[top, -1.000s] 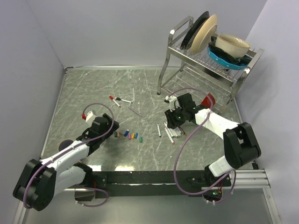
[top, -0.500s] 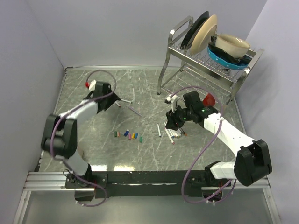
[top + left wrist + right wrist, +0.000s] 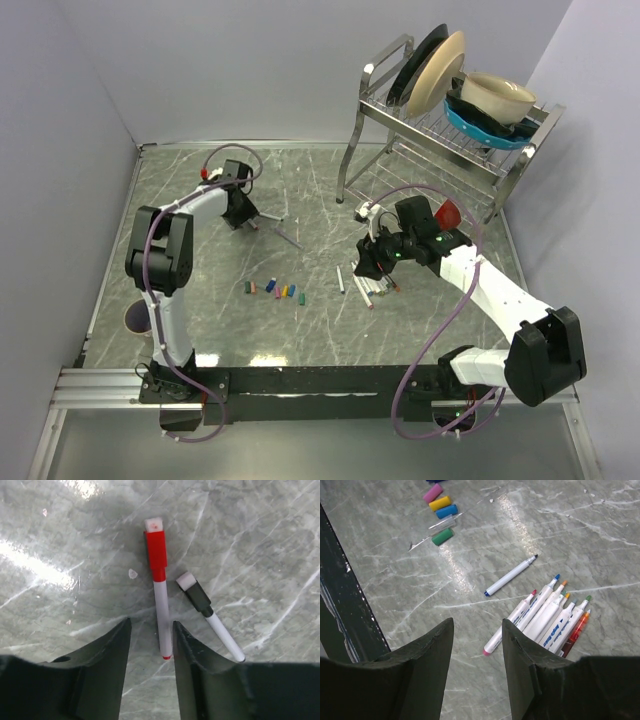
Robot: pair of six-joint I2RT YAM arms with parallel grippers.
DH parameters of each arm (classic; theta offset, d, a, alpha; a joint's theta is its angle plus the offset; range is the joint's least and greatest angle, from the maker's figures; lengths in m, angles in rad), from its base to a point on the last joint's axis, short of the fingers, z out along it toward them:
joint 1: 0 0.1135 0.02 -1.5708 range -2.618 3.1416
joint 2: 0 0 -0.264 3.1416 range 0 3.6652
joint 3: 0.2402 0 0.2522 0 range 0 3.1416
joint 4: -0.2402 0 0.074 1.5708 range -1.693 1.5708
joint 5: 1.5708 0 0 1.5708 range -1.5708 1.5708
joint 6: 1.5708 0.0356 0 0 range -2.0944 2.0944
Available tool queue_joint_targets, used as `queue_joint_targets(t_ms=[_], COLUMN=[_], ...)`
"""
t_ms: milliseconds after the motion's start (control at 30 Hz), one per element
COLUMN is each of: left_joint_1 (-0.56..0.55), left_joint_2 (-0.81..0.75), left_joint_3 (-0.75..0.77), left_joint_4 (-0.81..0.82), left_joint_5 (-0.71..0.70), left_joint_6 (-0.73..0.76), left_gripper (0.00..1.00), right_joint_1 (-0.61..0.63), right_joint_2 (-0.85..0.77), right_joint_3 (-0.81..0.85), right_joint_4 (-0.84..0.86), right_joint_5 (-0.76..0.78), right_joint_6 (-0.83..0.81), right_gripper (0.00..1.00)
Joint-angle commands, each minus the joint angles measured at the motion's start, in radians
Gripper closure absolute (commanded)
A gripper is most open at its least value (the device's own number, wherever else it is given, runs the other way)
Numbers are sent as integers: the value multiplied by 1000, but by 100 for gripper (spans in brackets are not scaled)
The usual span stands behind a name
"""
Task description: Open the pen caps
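Observation:
In the left wrist view a white pen with a red cap [image 3: 156, 550] lies on the marble table, and a black-capped pen [image 3: 199, 595] lies beside it. My left gripper [image 3: 150, 635] is open, and the red pen's bare end sits between its fingers, close to the right one. From above, that gripper [image 3: 243, 218] is at the back left. Loose pen caps [image 3: 441, 514] lie in a coloured row [image 3: 275, 290]. My right gripper [image 3: 476, 630] is open and empty above the table, beside a bundle of uncapped markers [image 3: 547, 612].
A steel dish rack [image 3: 440, 130] with plates and bowls stands at the back right, with a red object [image 3: 448, 212] by its foot. A lone thin marker [image 3: 510, 575] lies near the bundle. Another thin pen [image 3: 288, 237] lies mid-table.
My left arm has swung from near the row of caps out to the two capped pens at the back left, and its jaws have narrowed. The right gripper has shifted slightly over the markers.

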Motion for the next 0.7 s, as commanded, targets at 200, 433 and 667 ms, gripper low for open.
queue_joint_targets(t_ms=[200,433,667], left_joint_1=[-1,1,-4], left_joint_2=[151,59,-204], left_joint_3=[164,14,-227], left_joint_4=[-208,-164,-3], left_joint_5=[-58,-145,-84], left_joint_6=[69,68,86], left_gripper=[77,99,99], right_joint_1=[-4,-4,-1], right_joint_2=[-25,-20,-25], right_joint_3=[32,30,30], right_joint_4=[3,4,-2], right_joint_5=[-15,-18,-53], right_joint_6=[-9,-11,-25], right_gripper=[49,49,49])
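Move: The red-capped pen lies between the left hand's open fingers, its middle about 2 cm ahead, 2 cm to the left and 1 cm below, cap end pointing forward-left. The black-capped pen is some 3 cm ahead and 3 cm right of this hand; the pale lilac pen is roughly 3 cm back and 9 cm right. From the right hand, the red-capped pen is about 22 cm ahead, 31 cm left and 13 cm lower. The left hand settles barely a centimetre forward and down over the red-capped pen while its half-open fingers close, pinching the white barrel near the tail, well behind the cap, with the wrist tipping only some 5 degrees. With the fingers shut on the barrel it then draws back about 4 cm and some 2 cm to the left, staying low, and carries the pen away from the black-capped one, still speeding up at the end. ##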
